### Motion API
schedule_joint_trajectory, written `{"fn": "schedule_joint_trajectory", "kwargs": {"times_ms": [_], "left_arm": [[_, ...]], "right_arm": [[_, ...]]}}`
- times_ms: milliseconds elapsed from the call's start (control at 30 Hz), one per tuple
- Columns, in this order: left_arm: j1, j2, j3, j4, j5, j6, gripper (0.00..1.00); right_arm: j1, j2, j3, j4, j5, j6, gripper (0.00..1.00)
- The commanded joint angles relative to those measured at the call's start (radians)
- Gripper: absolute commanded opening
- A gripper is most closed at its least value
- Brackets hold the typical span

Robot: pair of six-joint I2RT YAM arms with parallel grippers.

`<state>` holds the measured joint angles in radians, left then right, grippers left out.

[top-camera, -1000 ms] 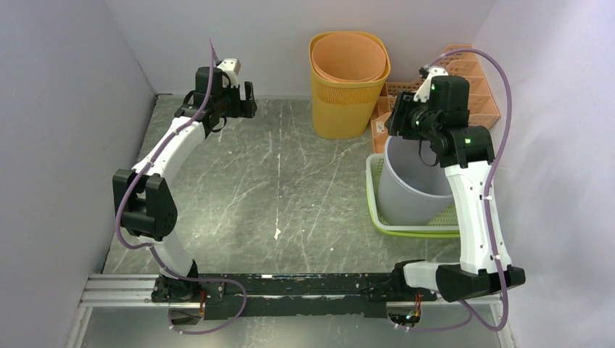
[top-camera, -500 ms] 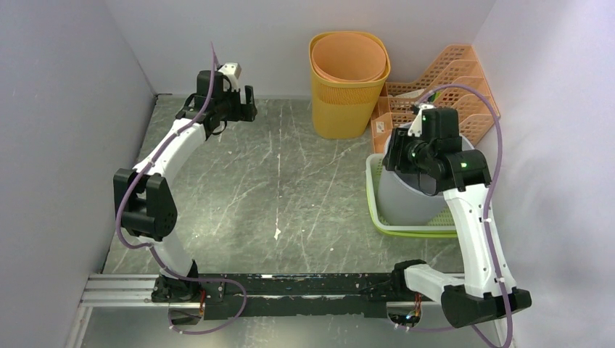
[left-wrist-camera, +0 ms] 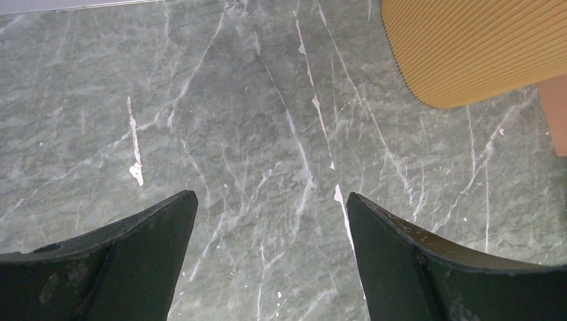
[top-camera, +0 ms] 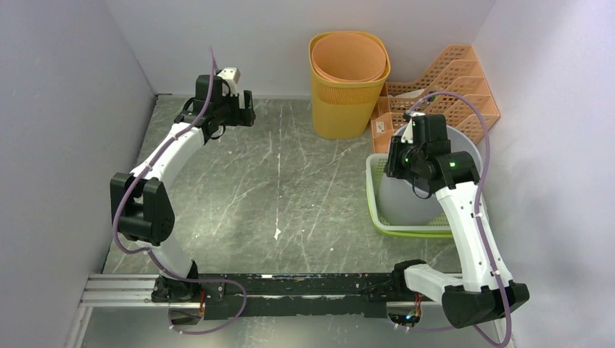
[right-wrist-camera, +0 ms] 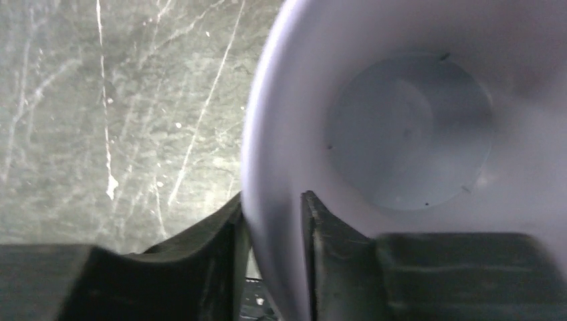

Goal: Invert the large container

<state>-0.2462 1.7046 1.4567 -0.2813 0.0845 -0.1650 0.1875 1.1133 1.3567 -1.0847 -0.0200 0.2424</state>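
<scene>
The large container [top-camera: 407,204] is a pale grey bucket standing mouth-up in a green tray [top-camera: 373,194] at the right. In the right wrist view I look down into the container [right-wrist-camera: 408,134] and see its round floor. My right gripper [top-camera: 393,168] sits over its left rim. The right gripper [right-wrist-camera: 273,200] straddles the wall, one finger outside and one inside, both still closing on it. My left gripper [top-camera: 245,109] hovers far off at the back left. The left gripper [left-wrist-camera: 271,200] is open over bare marble, nothing between its fingers.
A tall yellow bin [top-camera: 348,80] stands at the back centre, and its ribbed side shows as the yellow bin [left-wrist-camera: 481,47] in the left wrist view. An orange file rack [top-camera: 464,72] stands behind the tray against the right wall. Grey walls close in on three sides.
My right arm came down and forward from behind the bucket onto its left rim, and its jaws narrowed onto the wall. The left arm barely moved.
</scene>
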Motion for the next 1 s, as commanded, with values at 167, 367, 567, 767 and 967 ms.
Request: {"fn": "schedule_joint_trajectory", "kwargs": {"times_ms": [167, 367, 567, 767, 967], "left_arm": [[-0.01, -0.064, 0.009, -0.038, -0.042, 0.032, 0.95], [-0.01, -0.057, 0.136, -0.142, -0.078, 0.035, 0.95], [-0.007, -0.047, 0.319, -0.222, -0.08, 0.009, 0.95], [0.028, -0.063, 0.39, -0.252, -0.049, -0.044, 0.95], [0.05, -0.132, 0.407, -0.241, -0.063, -0.065, 0.95]], "right_arm": [[0.01, -0.021, 0.021, 0.043, 0.124, 0.009, 0.0], [0.009, 0.016, 0.145, 0.004, 0.17, 0.044, 0.0], [0.011, 0.137, 0.484, -0.078, 0.145, 0.044, 0.0], [0.015, 0.333, 0.923, -0.175, 0.114, 0.032, 0.0], [0.019, 0.327, 0.86, 0.007, -0.063, 0.072, 0.0]]}}
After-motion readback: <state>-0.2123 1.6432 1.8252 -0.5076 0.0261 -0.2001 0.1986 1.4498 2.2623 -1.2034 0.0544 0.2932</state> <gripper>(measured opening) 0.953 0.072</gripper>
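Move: The large container's left rim lies between the right fingers; the container's middle is about 10 cm right of them, 3 cm ahead and 13 cm below. The green basket beneath it is centred some 12 cm right, 5 cm ahead, 22 cm below; the yellow bin stands 27 cm ahead and 11 cm left, its middle 13 cm below. From the left hand the container lies roughly 48 cm right, 20 cm back, 9 cm below. Right fingers pinch the container's left rim, lift it 20 cm, slightly forward, tilting up 25 degrees; left hand rises. ##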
